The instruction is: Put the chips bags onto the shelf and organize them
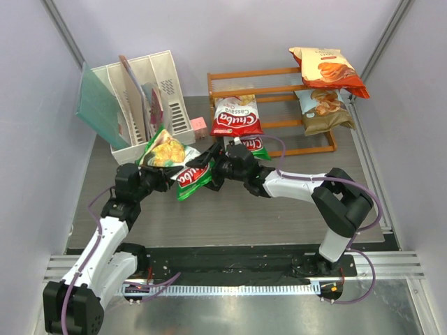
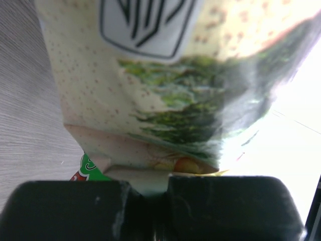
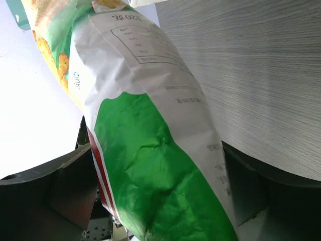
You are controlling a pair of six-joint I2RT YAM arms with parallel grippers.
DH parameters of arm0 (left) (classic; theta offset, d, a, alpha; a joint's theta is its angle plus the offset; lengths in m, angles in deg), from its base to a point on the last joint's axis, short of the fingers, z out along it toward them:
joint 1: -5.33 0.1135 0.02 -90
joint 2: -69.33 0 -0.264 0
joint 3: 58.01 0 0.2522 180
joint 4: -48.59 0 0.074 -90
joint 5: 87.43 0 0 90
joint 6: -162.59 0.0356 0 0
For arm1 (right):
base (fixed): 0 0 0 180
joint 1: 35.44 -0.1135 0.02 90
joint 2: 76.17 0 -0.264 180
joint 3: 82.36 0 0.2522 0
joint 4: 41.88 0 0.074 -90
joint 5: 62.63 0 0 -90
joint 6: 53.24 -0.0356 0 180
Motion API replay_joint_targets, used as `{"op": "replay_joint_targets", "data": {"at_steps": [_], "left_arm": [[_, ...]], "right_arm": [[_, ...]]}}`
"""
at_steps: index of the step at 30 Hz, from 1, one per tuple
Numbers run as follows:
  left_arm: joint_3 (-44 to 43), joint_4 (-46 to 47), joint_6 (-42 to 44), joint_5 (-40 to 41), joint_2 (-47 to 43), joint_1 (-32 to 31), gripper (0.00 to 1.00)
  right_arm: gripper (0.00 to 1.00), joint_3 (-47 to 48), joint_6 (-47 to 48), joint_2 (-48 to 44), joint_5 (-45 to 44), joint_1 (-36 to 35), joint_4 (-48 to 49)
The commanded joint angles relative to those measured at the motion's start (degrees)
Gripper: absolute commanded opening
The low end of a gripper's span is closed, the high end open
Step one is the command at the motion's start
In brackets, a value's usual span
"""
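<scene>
A green chips bag (image 1: 170, 151) hangs above the table between both arms. My left gripper (image 1: 170, 177) is shut on its sealed edge; in the left wrist view that bag (image 2: 150, 90) rises from the closed left gripper (image 2: 165, 182). My right gripper (image 1: 214, 172) is open, and the bag's green lower part (image 3: 150, 165) lies between the wide-apart fingers (image 3: 45, 191) of the right gripper (image 3: 160, 193). On the wooden shelf (image 1: 276, 73) rest a red bag (image 1: 236, 116), a cream and orange bag (image 1: 328, 70) and a light-blue and brown bag (image 1: 323, 108). Another green bag (image 1: 257, 149) peeks out behind the right wrist.
A white file organizer (image 1: 174, 105) with folders stands at the back left, a teal folder (image 1: 98, 106) leaning on its side. A small pink object (image 1: 199, 125) lies beside it. Grey walls close in the left, right and back.
</scene>
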Motion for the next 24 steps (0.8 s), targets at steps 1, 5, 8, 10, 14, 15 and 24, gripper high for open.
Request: {"op": "replay_joint_targets", "data": {"at_steps": [1,5,8,10,14,15,24], "left_arm": [[0.2,3.27,-1.68,-1.65,-1.19,0.09,0.0],[-1.21,2.83,-0.1,-2.88,0.56,0.09,0.0],[-1.47,2.83,0.07,-3.23,0.83,0.0,0.0],[-2.17,1.87,1.38,-4.11,1.79,0.09,0.0],[-3.75,-2.43,4.11,-4.99,1.97,0.09,0.0],[-3.85,-3.23,4.21,-4.47,1.62,0.09,0.0],[-5.33,-9.29,7.53,-3.59,0.39,0.97,0.45]], "right_arm": [[0.92,0.03,-0.86,-2.39,-3.83,-0.7,6.22],[0.86,0.89,-0.42,-1.51,-4.28,-0.79,7.18],[0.67,1.26,0.1,-1.33,-4.72,-0.88,7.45],[0.53,1.08,0.19,-1.68,-5.07,-0.79,7.36],[0.3,0.9,0.54,-2.3,-4.72,-0.88,7.36],[0.24,0.99,1.41,-2.47,-4.29,-0.88,7.27],[0.23,1.34,8.19,-4.85,-0.86,-0.88,2.97]]}}
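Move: The green chips bag hangs in the shut left fingers, its middle about 3 cm ahead of the left hand and about level with it sideways. From the open right hand, already around the bag's right end, that middle lies some 8 cm left and 4 cm ahead. From the right hand too, the pink block stands about 15 cm straight ahead, well below, and the red chips bag on the shelf about 19 cm ahead and 12 cm right. The right fingers close on the green end of the chips bag from both sides and pinch it, going from nearly wide open to about a third open, while that hand stays almost in place and rises about 1 cm. Late on, the left fingers begin to part from shut to over a third open as the left hand sinks some 1.5 cm. ##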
